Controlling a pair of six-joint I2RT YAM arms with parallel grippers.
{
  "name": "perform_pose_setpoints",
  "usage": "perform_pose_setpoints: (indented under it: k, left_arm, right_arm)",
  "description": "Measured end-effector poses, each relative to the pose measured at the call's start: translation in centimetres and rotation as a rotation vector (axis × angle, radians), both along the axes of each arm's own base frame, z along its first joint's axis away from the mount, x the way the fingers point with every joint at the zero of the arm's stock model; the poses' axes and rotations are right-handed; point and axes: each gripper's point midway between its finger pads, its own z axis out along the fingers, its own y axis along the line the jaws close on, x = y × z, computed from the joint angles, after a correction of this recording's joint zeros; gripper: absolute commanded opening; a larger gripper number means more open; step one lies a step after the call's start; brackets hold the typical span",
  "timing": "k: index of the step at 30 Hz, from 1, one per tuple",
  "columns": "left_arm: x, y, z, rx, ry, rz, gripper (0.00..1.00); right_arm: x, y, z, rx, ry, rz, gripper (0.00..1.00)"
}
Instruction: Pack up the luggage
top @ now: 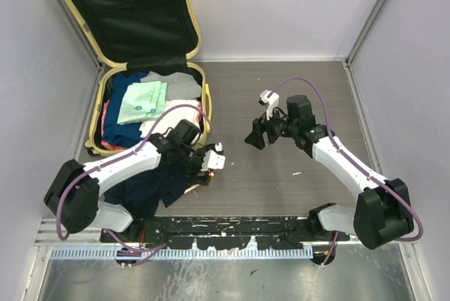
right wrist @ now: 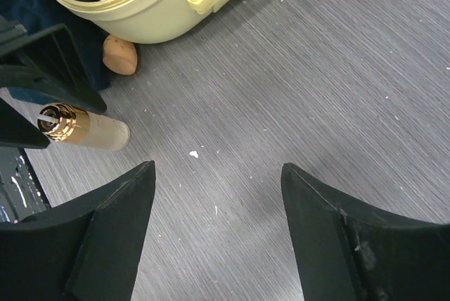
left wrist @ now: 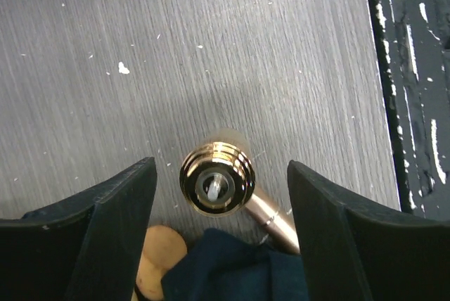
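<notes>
The luggage (top: 206, 97) is a pale-yellow suitcase lying open at the far left, its black-lined lid (top: 133, 9) upright and its base full of folded clothes (top: 143, 102). Its shell and yellow handle also show in the right wrist view (right wrist: 162, 13). My left gripper (top: 205, 166) is open and low over the table, in front of the suitcase. In the left wrist view (left wrist: 221, 173) its fingers straddle a gold-capped bottle (left wrist: 232, 167) standing on the table without touching it. The bottle also shows in the right wrist view (right wrist: 84, 129). My right gripper (top: 254, 136) (right wrist: 218, 174) is open and empty above bare table.
A dark blue garment (top: 151, 188) (left wrist: 232, 273) lies on the table by the left arm, beside the bottle. A tan rounded object (left wrist: 158, 259) (right wrist: 119, 55) lies beside it. A black rail (top: 225, 231) runs along the near edge. Grey walls enclose the table.
</notes>
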Motion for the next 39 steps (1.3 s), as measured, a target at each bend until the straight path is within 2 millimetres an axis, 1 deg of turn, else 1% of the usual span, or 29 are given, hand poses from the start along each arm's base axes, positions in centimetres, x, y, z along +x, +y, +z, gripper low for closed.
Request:
perform_pose_setpoints:
  k: [3, 6, 9, 11, 12, 14, 17, 19, 20, 21, 23, 24, 25, 27, 29, 30, 31, 33, 34, 36, 37, 39]
  left_arm:
    - [0.2, -0.5, -1.3, 0.014, 0.011, 0.015, 0.59]
    - [0.5, -1.1, -2.1, 0.021, 0.035, 0.049, 0.4]
    - [0.6, -1.2, -2.2, 0.024, 0.061, 0.089, 0.23]
    - [0.6, -1.2, -2.0, 0.035, 0.084, 0.116, 0.16]
    - [0.5, -1.1, -1.6, 0.047, 0.099, 0.125, 0.13]
    - [0.7, -1.1, -0.5, 0.063, 0.119, 0.151, 0.1]
    - [1.6, -1.1, 2.4, 0.071, 0.117, 0.204, 0.08]
    - [2.5, -0.9, 5.2, 0.066, 0.1, 0.244, 0.07]
    - [3.1, -0.6, 6.9, 0.062, 0.095, 0.272, 0.07]
    - [3.7, -0.2, 8.1, 0.06, 0.088, 0.296, 0.07]
    - [5.5, 1.4, 11.3, 0.055, 0.075, 0.379, 0.07]
    - [6.5, 2.7, 12.7, 0.055, 0.069, 0.433, 0.07]
    - [7.5, 3.9, 13.8, 0.054, 0.061, 0.482, 0.07]
    - [9.4, 7.3, 15.7, 0.063, 0.06, 0.605, 0.07]
    - [11.6, 11.9, 17.5, 0.082, 0.057, 0.765, 0.08]
    - [12.2, 13.2, 17.9, 0.09, 0.052, 0.81, 0.09]
    - [13.2, 15.5, 18.5, 0.101, 0.042, 0.888, 0.09]
    - [14.5, 19.4, 19.2, 0.125, 0.023, 1.014, 0.09]
    - [15.0, 20.7, 19.3, 0.134, 0.015, 1.056, 0.09]
    - [15.9, 23.7, 19.3, 0.164, 0.002, 1.152, 0.08]
    - [16.3, 24.7, 19.1, 0.178, 0.003, 1.186, 0.08]
    - [17.7, 27.5, 18.5, 0.217, 0.014, 1.281, 0.08]
  right_arm:
    - [0.1, -0.5, -0.1, -0.001, 0.003, -0.015, 0.76]
    - [0.3, -0.7, 0.0, -0.001, 0.001, -0.022, 0.76]
    - [0.3, -0.9, 0.1, 0.0, -0.001, -0.026, 0.76]
    - [0.2, -0.9, 0.2, -0.001, -0.004, -0.026, 0.76]
    - [0.2, -1.0, 0.2, -0.002, -0.006, -0.026, 0.76]
    - [0.1, -1.0, 0.3, -0.003, -0.009, -0.025, 0.76]
    - [0.1, -1.0, 0.3, -0.005, -0.009, -0.024, 0.76]
    - [0.1, -1.0, 0.3, -0.004, -0.01, -0.025, 0.76]
    - [0.1, -1.0, 0.3, -0.003, -0.009, -0.026, 0.76]
    - [0.2, -1.1, 0.3, -0.003, -0.008, -0.028, 0.76]
    - [0.2, -1.1, 0.4, 0.001, -0.007, -0.032, 0.76]
    - [0.2, -1.1, 0.4, 0.003, -0.006, -0.034, 0.76]
    - [0.3, -1.1, 0.4, 0.004, -0.006, -0.035, 0.76]
    - [0.3, -1.1, 0.5, 0.008, -0.005, -0.037, 0.76]
    - [0.4, -1.0, 0.6, 0.01, -0.007, -0.038, 0.76]
    - [0.4, -1.0, 0.6, 0.011, -0.007, -0.039, 0.76]
    - [0.4, -1.0, 0.6, 0.012, -0.007, -0.039, 0.76]
    - [0.4, -1.0, 0.7, 0.017, -0.007, -0.042, 0.76]
    - [0.5, -0.9, 0.7, 0.019, -0.007, -0.043, 0.76]
    - [0.6, -0.8, 0.7, 0.025, -0.006, -0.046, 0.76]
    - [0.7, -0.8, 0.6, 0.027, -0.002, -0.046, 0.76]
    - [0.8, -0.7, 0.4, 0.026, 0.007, -0.047, 0.76]
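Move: The gold-capped bottle stands upright just under the left hand's open fingers, its middle about 4 cm below, 2 cm right and 1 cm forward. A brown tube lies on the table some 5 cm back and 4 cm left of the hand; a wooden piece lies about 3 cm forward and 5 cm left. The open suitcase's middle is roughly 20 cm forward and 18 cm left. From the right hand, the bottle is about 9 cm back, 14 cm left and 11 cm lower. Down about 2 cm and slightly right, the left hand settles around the gold-capped bottle and pinches it between both fingers. It then lifts straight up before swinging left and forward over the suitcase, ending nearly 30 cm left of the pick-up spot and some 20 cm higher, the wrist turning about 70 degrees counter-clockwise with the grip kept. ##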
